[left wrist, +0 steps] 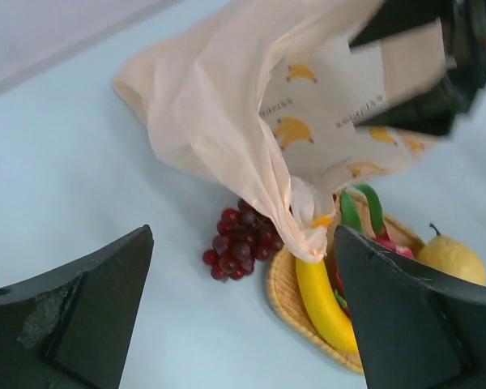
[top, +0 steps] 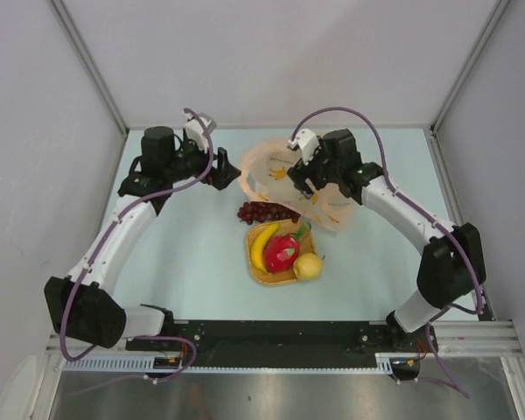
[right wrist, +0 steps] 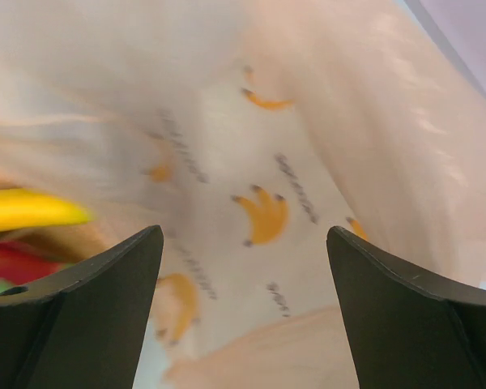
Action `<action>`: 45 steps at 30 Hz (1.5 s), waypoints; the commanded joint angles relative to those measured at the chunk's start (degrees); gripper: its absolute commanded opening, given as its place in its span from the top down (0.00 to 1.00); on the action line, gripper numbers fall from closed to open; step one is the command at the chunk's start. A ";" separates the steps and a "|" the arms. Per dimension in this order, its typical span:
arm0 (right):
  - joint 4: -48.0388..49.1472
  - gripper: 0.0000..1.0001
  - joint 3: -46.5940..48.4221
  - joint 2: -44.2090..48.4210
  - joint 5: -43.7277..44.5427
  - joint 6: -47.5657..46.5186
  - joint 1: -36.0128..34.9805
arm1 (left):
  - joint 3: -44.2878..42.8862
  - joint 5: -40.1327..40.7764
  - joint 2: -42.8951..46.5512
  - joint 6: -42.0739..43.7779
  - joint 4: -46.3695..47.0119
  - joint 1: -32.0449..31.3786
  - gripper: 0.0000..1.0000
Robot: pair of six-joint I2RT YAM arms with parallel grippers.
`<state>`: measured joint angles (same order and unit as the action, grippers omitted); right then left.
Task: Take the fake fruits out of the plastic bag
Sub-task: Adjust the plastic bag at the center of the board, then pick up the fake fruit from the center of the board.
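The pale peach plastic bag (top: 261,166) (left wrist: 219,97) (right wrist: 308,121), printed with small bananas, hangs crumpled above the table's middle. One drooping corner reaches down to the tray's far edge. The fake fruits lie outside it. The dark red grapes (top: 261,212) (left wrist: 231,247) rest on the table. The banana (top: 264,245) (left wrist: 324,300), the red fruit with green tips (top: 285,252) and the round yellow fruit (top: 308,266) (left wrist: 454,258) sit in the woven tray (top: 271,278). My left gripper (top: 231,171) (left wrist: 243,239) stands open just left of the bag, holding nothing. My right gripper (top: 299,182) (right wrist: 245,235) is open, held over the bag.
The orange woven tray (left wrist: 285,296) sits just in front of the bag, near the table's centre. Grey walls close in the table on the left, right and far sides. A black rail with both arm bases (top: 280,332) runs along the near edge.
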<state>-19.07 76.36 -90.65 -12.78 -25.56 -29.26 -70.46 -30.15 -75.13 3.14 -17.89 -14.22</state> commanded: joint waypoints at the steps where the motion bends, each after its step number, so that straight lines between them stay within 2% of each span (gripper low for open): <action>1: 7.99 0.12 1.06 -5.05 5.56 1.57 9.01 | 6.55 -2.55 -2.81 2.93 -2.77 -0.20 0.02; 6: 9.75 0.13 8.09 -10.51 10.57 2.62 17.91 | 8.23 -1.05 -8.79 1.61 -2.06 -0.28 0.04; 9: 7.66 0.14 11.53 -9.12 8.83 3.32 20.55 | 8.23 -0.79 -12.40 0.12 -0.22 -0.28 0.06; 13: 3.43 0.15 11.27 -3.67 1.28 4.20 18.45 | 6.65 -1.58 -17.14 -1.81 2.77 -0.28 0.08; 17: 1.94 0.14 7.85 3.10 0.91 1.93 11.35 | 1.56 -4.29 -23.99 -2.17 1.28 -0.28 0.15; 21: 1.58 0.13 7.49 7.93 1.70 -0.80 7.55 | 0.06 -7.02 -27.25 -2.70 1.19 -0.37 0.22; 32: 3.16 0.12 6.79 7.77 3.28 0.60 8.16 | -3.72 -9.48 -33.85 -2.70 2.07 -2.21 0.49; 35: 3.60 0.12 6.44 7.42 3.28 0.95 8.51 | -5.21 -9.84 -34.55 -2.26 1.28 -3.53 0.65; 36: 3.78 0.12 6.35 7.33 3.28 1.13 8.51 | -5.48 -9.75 -34.73 -2.00 0.58 -3.97 0.85; 37: 4.04 0.12 6.35 7.16 3.28 1.22 8.60 | -6.00 -9.40 -34.56 -1.82 0.31 -4.06 0.95; 38: 4.13 0.12 6.26 7.16 3.28 1.22 8.60 | -6.27 -8.96 -34.12 -1.91 0.05 -4.15 1.00; 45: 5.18 0.12 4.94 7.42 3.02 1.83 10.09 | -10.57 -12.29 -29.99 -4.35 -2.68 -3.80 1.00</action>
<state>-16.71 81.84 -83.48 -9.93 -25.06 -20.36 -76.66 -38.09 -109.60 0.47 -19.75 -18.22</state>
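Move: The grapes lie some 9 cm to the left hand's right, level with it in reach and about 22 cm below; from that hand the fruit basket is about 11 cm back, 12 cm right and 23 cm down. From the right hand, the plastic bag's middle lies about 3 cm ahead, straight in line and 10 cm below, the grapes about 4 cm back, 8 cm left and 15 cm below. With its open gripper in the bag, the right hand sweeps it some 20 cm to the right and forward, dipping slightly, then turns back left and rises clear, ending about 11 cm higher above the bag. The left hand meanwhile drops some 20 cm onto the grapes, tipping its fingers about 30 degrees further down, drifts right and shuts on the bunch's left end, lifting slightly. ##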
